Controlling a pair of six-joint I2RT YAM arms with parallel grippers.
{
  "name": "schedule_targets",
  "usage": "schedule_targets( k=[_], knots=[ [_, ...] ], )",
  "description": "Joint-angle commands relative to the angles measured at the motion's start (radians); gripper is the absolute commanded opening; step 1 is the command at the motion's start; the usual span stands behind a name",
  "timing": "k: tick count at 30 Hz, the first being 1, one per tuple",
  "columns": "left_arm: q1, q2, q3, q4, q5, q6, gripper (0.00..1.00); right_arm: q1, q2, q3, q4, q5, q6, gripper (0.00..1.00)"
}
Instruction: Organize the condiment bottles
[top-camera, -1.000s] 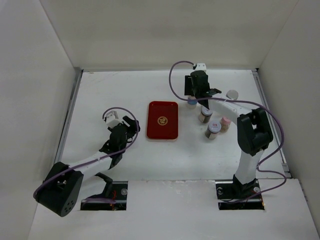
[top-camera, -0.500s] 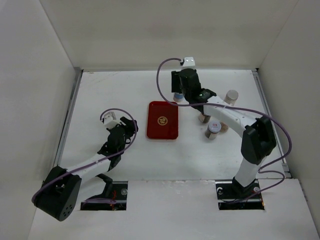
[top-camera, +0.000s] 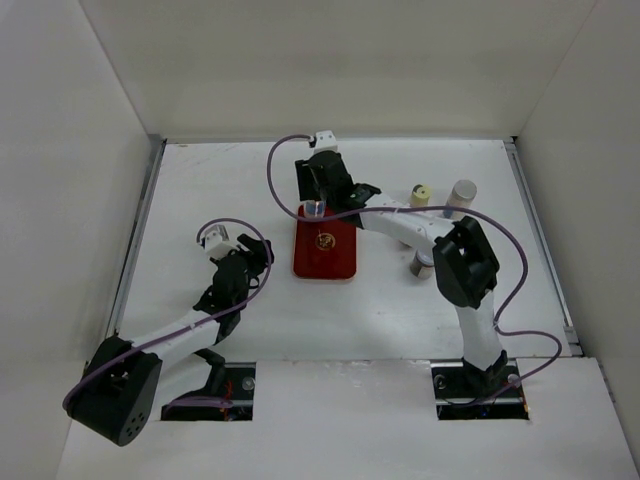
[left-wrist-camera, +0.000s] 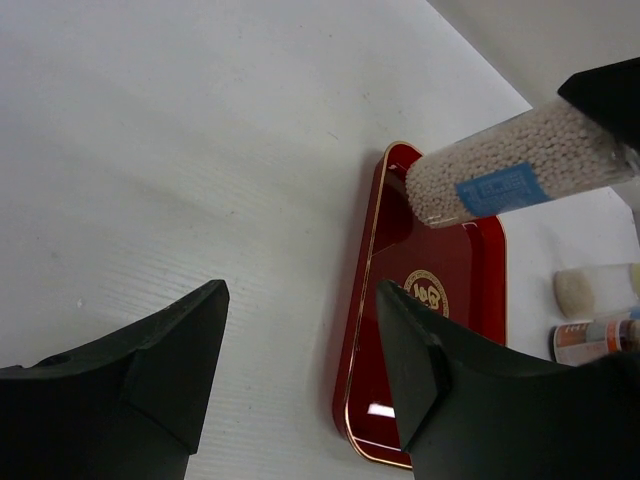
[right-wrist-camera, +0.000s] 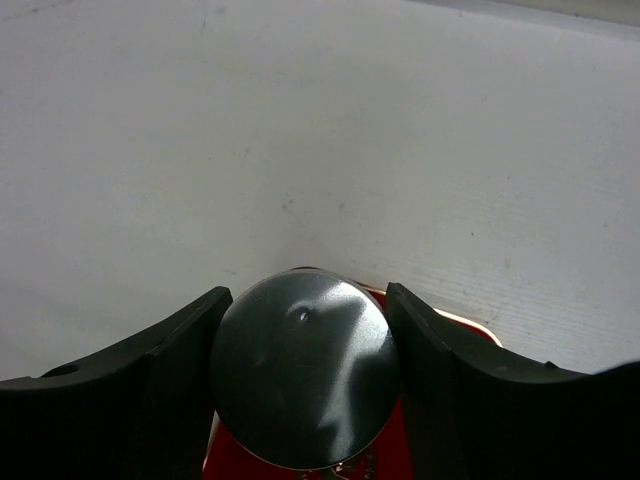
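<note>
My right gripper (top-camera: 317, 200) is shut on a grey-capped bottle (left-wrist-camera: 505, 178) full of white granules with a blue label. It holds the bottle by its cap (right-wrist-camera: 305, 368) over the far left corner of the red tray (top-camera: 330, 262). A yellow-capped bottle (top-camera: 421, 193) and a pale-lidded jar (top-camera: 463, 189) stand at the far right. Another bottle (top-camera: 422, 266) shows partly behind the right arm's elbow. My left gripper (top-camera: 254, 260) hovers left of the tray, its fingers (left-wrist-camera: 190, 340) apart with only bare table between them.
The right arm (top-camera: 455, 262) stretches across the table from its base to the tray's far end. White walls close in the table on three sides. Two bottles (left-wrist-camera: 592, 315) lie beyond the tray in the left wrist view.
The right arm has swung left with the bottle, from the bottle cluster to the tray's far left corner, uncovering the yellow-capped bottle. The left gripper has barely moved.
</note>
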Motion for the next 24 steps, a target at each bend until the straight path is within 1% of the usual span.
schedule_targets(
  k=[1,6,8,13,16,18,20,23,24],
  knots=[
    [0.007,-0.008,-0.007,0.047,-0.008,-0.002,0.59,0.003,-0.025,0.049,0.099,-0.006,0.032,0.56],
    [0.006,-0.015,-0.007,0.045,-0.006,-0.003,0.59,0.015,-0.007,-0.004,0.139,-0.001,0.059,0.58],
    [0.007,-0.003,-0.006,0.047,-0.002,-0.003,0.59,0.019,-0.005,-0.015,0.150,-0.001,0.065,0.61],
    [0.007,-0.015,-0.007,0.045,-0.003,-0.003,0.59,0.035,-0.002,-0.029,0.151,0.008,0.065,0.79],
    [0.009,-0.009,-0.004,0.042,0.003,-0.003,0.59,0.038,-0.020,-0.038,0.148,0.008,0.060,0.86],
    [0.009,-0.021,-0.006,0.041,0.004,-0.003,0.59,0.039,-0.057,-0.058,0.148,0.008,0.062,0.92],
    [0.009,-0.020,-0.009,0.042,-0.005,-0.003,0.59,0.039,-0.124,-0.099,0.154,0.013,0.056,0.95],
    [0.010,-0.021,-0.007,0.041,0.004,-0.003,0.59,0.039,-0.261,-0.217,0.163,0.034,0.059,0.98],
    [0.010,-0.028,-0.007,0.041,0.003,-0.003,0.59,0.033,-0.323,-0.283,0.173,0.052,0.062,0.98]
  ],
)
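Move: The tall pellet-filled bottle is already upright in the right fingers, held by its top over the red tray's far left corner. The tray's middle lies about 6 cm back, 4 cm right and 18 cm below that hand. The yellow-capped bottle stands some 29 cm to its right and 2 cm farther out, the orange-labelled one 26 cm right and 5 cm back. From the left hand, the tray's middle is about 10 cm ahead, 16 cm right and 9 cm lower. The pellet bottle is lowered a last 2 cm into the tray's far left corner by the right hand, which eases about 2 cm left as its fingers spread from their grip to nearly full width and let go of the top. The hand then draws back about 3 cm, swings as far to the right away from the bottle, and starts to rise. ##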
